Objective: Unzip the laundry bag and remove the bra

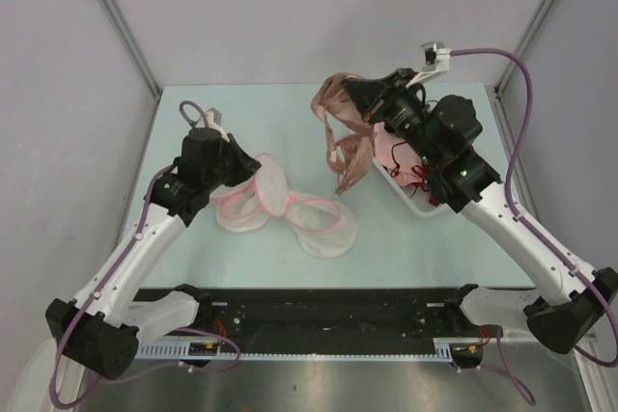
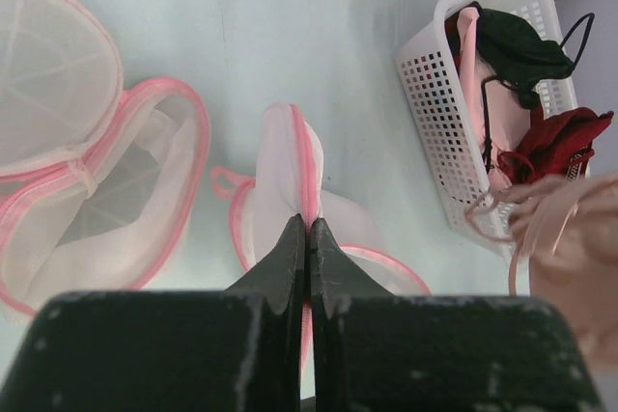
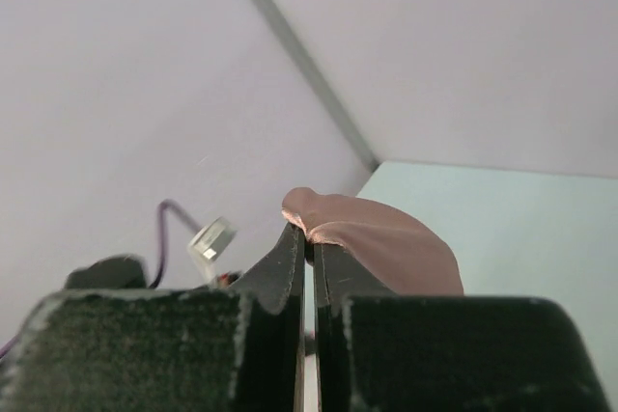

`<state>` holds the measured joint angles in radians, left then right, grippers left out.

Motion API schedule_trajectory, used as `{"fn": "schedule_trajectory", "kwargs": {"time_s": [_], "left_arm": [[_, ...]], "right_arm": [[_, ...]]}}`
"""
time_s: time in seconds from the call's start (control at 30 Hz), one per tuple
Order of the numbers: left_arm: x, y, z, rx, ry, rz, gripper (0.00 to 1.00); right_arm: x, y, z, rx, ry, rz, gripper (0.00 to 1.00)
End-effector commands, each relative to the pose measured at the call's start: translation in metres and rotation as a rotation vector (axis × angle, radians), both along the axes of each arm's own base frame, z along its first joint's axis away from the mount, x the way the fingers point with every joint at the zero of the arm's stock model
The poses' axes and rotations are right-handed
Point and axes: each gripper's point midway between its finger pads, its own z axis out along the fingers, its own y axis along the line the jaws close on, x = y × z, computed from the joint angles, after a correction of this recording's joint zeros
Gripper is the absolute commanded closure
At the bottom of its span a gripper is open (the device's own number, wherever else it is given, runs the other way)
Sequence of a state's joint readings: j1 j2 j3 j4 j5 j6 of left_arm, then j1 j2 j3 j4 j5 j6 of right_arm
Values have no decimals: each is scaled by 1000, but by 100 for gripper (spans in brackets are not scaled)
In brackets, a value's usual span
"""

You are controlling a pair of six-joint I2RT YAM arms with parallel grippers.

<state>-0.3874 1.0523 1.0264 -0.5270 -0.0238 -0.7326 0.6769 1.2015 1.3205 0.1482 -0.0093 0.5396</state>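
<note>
The laundry bag lies unzipped in the middle of the table, its white mesh halves edged with pink trim. My left gripper is shut on a fold of its pink zipper trim. My right gripper is raised above the far right of the table, shut on the edge of a brown-pink garment whose cups and straps dangle below it. The black bra with thin straps lies in the white basket.
The white slotted basket sits at the right under my right arm and also holds a dark red garment and a pale pink one. Grey walls enclose the table on three sides.
</note>
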Motion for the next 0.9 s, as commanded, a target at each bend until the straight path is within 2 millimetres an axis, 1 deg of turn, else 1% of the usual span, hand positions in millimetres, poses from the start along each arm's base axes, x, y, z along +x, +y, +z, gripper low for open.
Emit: {"fn": "schedule_trajectory", "kwargs": {"time_s": [0.0, 0.03, 0.1, 0.13, 0.2, 0.23, 0.27, 0.33, 0.37, 0.4, 0.47, 0.5, 0.53, 0.57, 0.6, 0.63, 0.7, 0.73, 0.77, 0.8, 0.87], "left_arm": [[2, 4, 18, -11, -59, 17, 100], [3, 4, 19, -12, -63, 19, 100], [4, 3, 22, -18, -70, 15, 100], [4, 3, 21, -16, -67, 15, 100], [4, 3, 23, -16, -70, 14, 100], [4, 3, 23, -18, -73, 13, 100], [5, 2, 23, -19, -74, 13, 100], [5, 0, 23, -24, -73, 0, 100], [6, -1, 22, -23, -71, 0, 100], [6, -1, 23, -25, -73, -1, 100], [5, -1, 22, -26, -73, 1, 100], [6, 0, 21, -27, -71, 2, 100], [6, -1, 21, -28, -72, 2, 100], [5, -1, 21, -26, -71, 1, 99], [5, -1, 21, -25, -72, -1, 100], [5, -1, 21, -24, -74, -6, 99], [5, -1, 26, -28, -98, -16, 100], [4, -2, 24, -31, -102, -17, 100], [4, -2, 24, -32, -108, -17, 100], [2, -6, 25, -48, -112, -37, 100], [3, -6, 22, -47, -103, -38, 100]], "right_arm": [[29, -43, 34, 70, -51, -111, 100], [42, -59, 33, 69, -45, -159, 100], [55, -73, 28, 67, -25, -198, 100], [64, -87, 25, 61, -19, -239, 100], [83, -100, 9, 23, 12, -297, 100], [93, -113, 1, 7, 29, -342, 100], [108, -122, -17, -24, 78, -399, 100], [128, -137, -45, -77, 140, -466, 100], [139, -148, -64, -106, 192, -507, 100], [156, -151, -94, -144, 258, -526, 100], [170, -160, -143, -242, 362, -575, 100], [180, -161, -176, -290, 424, -591, 100], [182, -163, -205, -329, 485, -595, 100], [184, -166, -223, -351, 517, -613, 100], [187, -166, -253, -383, 569, -614, 100], [187, -168, -275, -402, 604, -619, 100], [186, -171, -309, -435, 662, -629, 100], [186, -173, -330, -454, 698, -632, 100], [183, -173, -345, -463, 730, -627, 100], [181, -174, -353, -471, 746, -626, 100], [175, -173, -361, -476, 757, -616, 100]]}}
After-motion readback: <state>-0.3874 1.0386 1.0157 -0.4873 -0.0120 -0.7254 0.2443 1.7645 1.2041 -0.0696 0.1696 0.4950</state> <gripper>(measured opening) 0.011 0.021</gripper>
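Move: The laundry basket I'm taking the beige bra to lies about 16 cm ahead, 21 cm to the right and 42 cm below my right hand. In the basket, the black bra is some 23 cm ahead and 20 cm right, the red bundle 13 cm ahead and 28 cm right, both roughly 40 cm down. The emptied laundry bag is about 3 cm ahead, 7 cm left, 45 cm below. From my left hand the basket is roughly 17 cm ahead, 37 cm right, 19 cm lower. With the bra still pinched in my shut right fingers, I swing it level, forward and to the right, away from above the laundry bag, then plunge steeply into the basket, about 36 cm down in all, drawing back slightly at the bottom. On the way the wrist swivels clockwise and tips from slightly upward to point forward and well down. My left hand stays where it is, keeping its hold on the mesh bag. ##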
